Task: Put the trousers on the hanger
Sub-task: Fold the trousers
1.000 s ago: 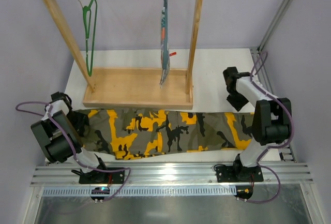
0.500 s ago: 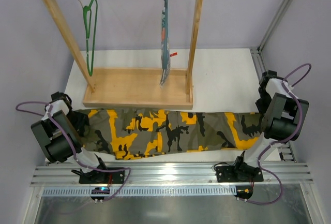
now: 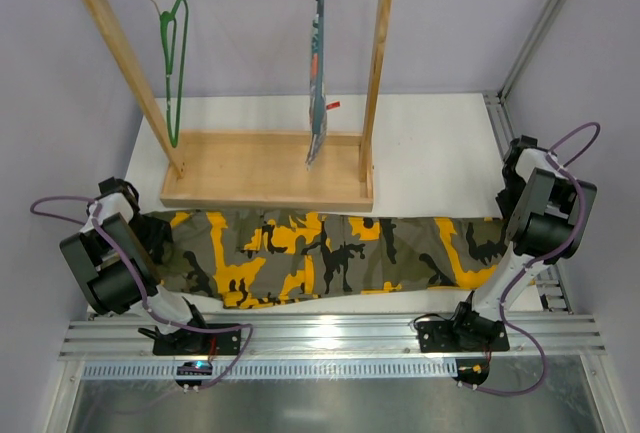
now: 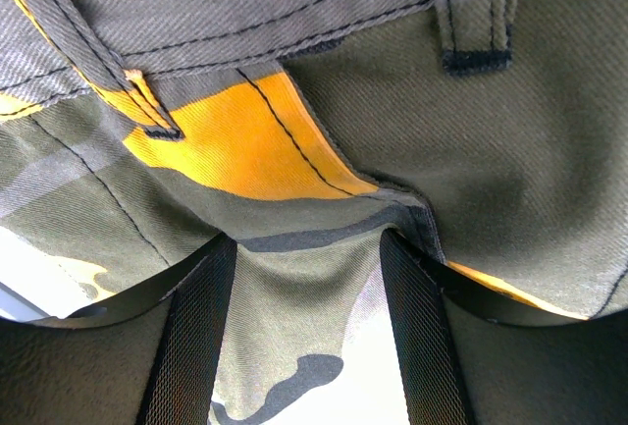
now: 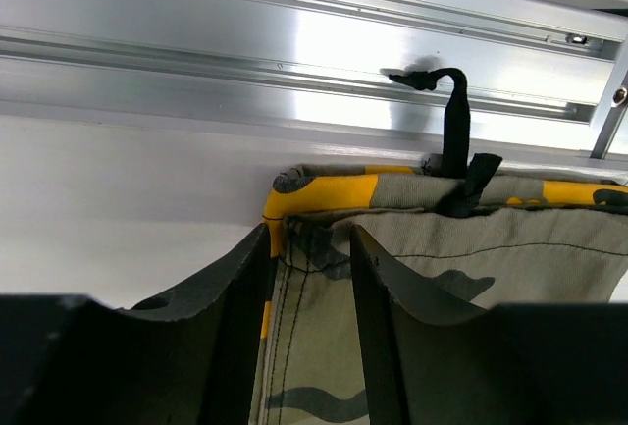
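Note:
The camouflage trousers [image 3: 320, 253] lie flat across the near part of the table, waist to the left. The green hanger [image 3: 172, 63] hangs on the left of the wooden rail. My left gripper [image 3: 140, 228] is at the waist end. In the left wrist view it [image 4: 306, 248] is open, with fabric [image 4: 294, 150] tented between the fingers. My right gripper [image 3: 510, 208] is at the leg end. In the right wrist view it [image 5: 309, 239] is open and straddles the hem corner [image 5: 324, 189].
A wooden rack [image 3: 260, 168] stands behind the trousers. A grey-blue hanger with a striped cloth [image 3: 319, 73] hangs on it. Aluminium rails [image 3: 330, 338] run along the near edge. They also show past the hem in the right wrist view [image 5: 294, 62].
My right arm has swung out from the back of the table to the right end of the trousers. The left arm and the trousers have not moved.

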`<state>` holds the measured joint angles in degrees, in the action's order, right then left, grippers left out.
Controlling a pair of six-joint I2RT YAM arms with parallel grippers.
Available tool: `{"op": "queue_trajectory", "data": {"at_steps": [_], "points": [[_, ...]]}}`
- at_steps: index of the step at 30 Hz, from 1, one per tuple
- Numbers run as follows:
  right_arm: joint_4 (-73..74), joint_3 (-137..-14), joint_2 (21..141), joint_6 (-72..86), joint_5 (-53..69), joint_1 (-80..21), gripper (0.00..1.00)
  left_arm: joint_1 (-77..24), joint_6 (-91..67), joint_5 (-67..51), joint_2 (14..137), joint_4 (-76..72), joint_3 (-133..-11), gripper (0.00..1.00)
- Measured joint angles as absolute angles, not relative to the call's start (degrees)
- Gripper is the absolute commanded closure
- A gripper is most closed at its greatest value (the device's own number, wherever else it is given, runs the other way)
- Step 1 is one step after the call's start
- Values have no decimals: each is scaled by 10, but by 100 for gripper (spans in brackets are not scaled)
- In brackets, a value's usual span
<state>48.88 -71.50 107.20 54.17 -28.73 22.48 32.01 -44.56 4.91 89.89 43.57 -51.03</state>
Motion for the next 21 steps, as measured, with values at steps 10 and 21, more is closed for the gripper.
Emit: {"op": "queue_trajectory", "data": {"at_steps": [10,21], "points": [[485,-715,1075,545,-300,225,96,320,-446,50,899,436,-510,39],[530,-740,1075,568,-360,225,96,320,-446,51,899,436,-510,39]]}}
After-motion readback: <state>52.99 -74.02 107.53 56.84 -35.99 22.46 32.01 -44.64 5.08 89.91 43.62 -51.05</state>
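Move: The far corner of the trousers' leg hem lies right between the right hand's parted fingertips, about 1 cm ahead, 1 cm to the right and 1 cm below. The black ties are some 5 cm back and 4 cm to the right, and the metal rail along the table's side is level with the hand, roughly 8 cm to the right. From the left hand, at the waist end, that corner is about 5 cm ahead and some 77 cm to the right. The right fingers, already down around the far hem corner, close almost fully and pinch the cloth there, the hand staying nearly in place until they are shut. Then the right hand draws the pinched corner away, about 2 cm right towards the side rail, 1.5 cm up and 1 cm back, tilting some 5 degrees with the fingers swinging back inward towards straight down, while the left hand stays put at the waist end, its fingers still parted. ##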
